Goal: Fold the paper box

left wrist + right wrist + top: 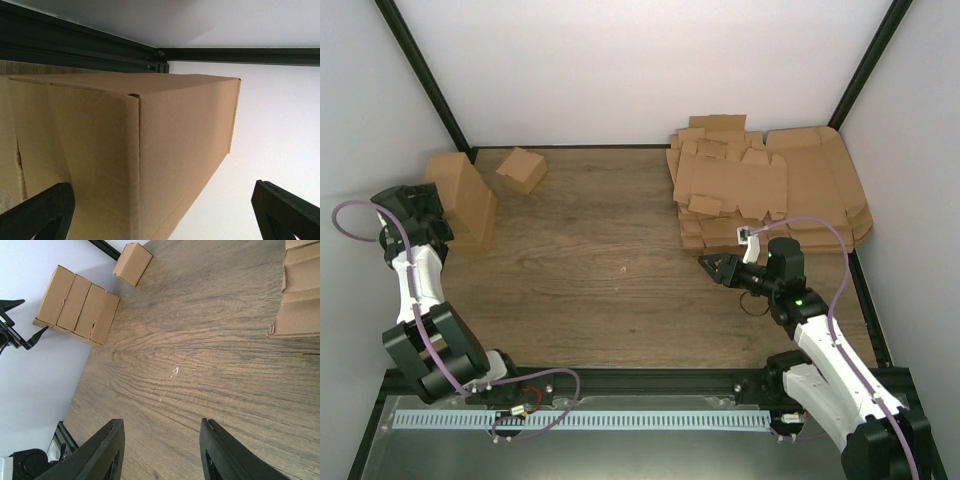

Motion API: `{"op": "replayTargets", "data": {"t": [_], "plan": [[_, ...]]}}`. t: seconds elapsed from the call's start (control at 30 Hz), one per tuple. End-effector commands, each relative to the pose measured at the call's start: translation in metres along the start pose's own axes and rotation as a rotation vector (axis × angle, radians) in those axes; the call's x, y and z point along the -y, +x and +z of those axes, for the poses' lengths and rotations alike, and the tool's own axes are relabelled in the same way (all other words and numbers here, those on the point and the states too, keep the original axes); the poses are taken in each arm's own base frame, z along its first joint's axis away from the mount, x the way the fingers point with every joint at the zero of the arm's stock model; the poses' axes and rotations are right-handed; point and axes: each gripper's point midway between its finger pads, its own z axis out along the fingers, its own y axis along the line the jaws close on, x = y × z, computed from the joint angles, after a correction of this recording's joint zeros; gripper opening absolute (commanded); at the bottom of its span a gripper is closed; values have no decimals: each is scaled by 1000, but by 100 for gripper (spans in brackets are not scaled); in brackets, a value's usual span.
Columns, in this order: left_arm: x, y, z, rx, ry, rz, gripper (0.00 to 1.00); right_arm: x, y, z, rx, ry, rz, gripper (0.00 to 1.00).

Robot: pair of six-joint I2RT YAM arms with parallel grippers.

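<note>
Flat brown die-cut paper box sheets (pixel 730 185) lie stacked at the back right; their edge shows in the right wrist view (pixel 300 295). My right gripper (pixel 718 268) hovers over bare table just in front of that stack, open and holding nothing (pixel 162 440). A row of folded oblong paper boxes (pixel 465 200) (pixel 77 305) stands by the left wall. My left gripper (pixel 425 205) (pixel 165 215) is right beside them, wide open. One box's corner (pixel 125 150) fills the space ahead of its jaws, with no finger touching it.
A small cube-like brown box (pixel 521 168) (pixel 132 263) sits at the back left. A wider cardboard sheet with rounded corners (pixel 825 175) lies under the stack at right. Black frame posts and white walls enclose the wooden table (pixel 610 250).
</note>
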Motion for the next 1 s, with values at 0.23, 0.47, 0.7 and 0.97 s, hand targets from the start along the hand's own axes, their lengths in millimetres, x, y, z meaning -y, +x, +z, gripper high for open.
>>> {"op": "replayTargets", "data": {"t": [0.23, 0.47, 0.7, 0.97], "plan": [[13, -3, -12, 17, 25, 31, 100, -1, -3, 0, 7, -8, -1, 44], [19, 14, -44, -33, 42, 201, 100, -6, -14, -1, 16, 2, -65, 64], [18, 60, -97, -168, 179, 566, 100, -1, -42, -3, 109, 90, -114, 100], [-29, 133, -115, -333, 300, 829, 100, 4, -68, -29, 358, 174, -308, 100]]}}
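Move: Close ahead of the left hand stands the box stack, its middle about 5 cm forward, 6 cm to the right and 11 cm below; the small box sits some 7 cm ahead, 20 cm right and 19 cm below that hand. From the right hand, the flat cardboard pile's near-left sheets centre about 19 cm ahead, 6 cm right and 16 cm down, with the wide sheets 21 cm farther right of those, level with them. Backing away from the front of the box stack after a brief pause, the wide-open left hand rises and swings mainly right, about 12 cm, and some 8 cm back, its wrist rolling and turning clockwise roughly 30 degrees each. The right hand spreads its half-open fingers fully, then eases about 4 cm forward, right and up towards the cardboard pile, tipping its fingers up. ##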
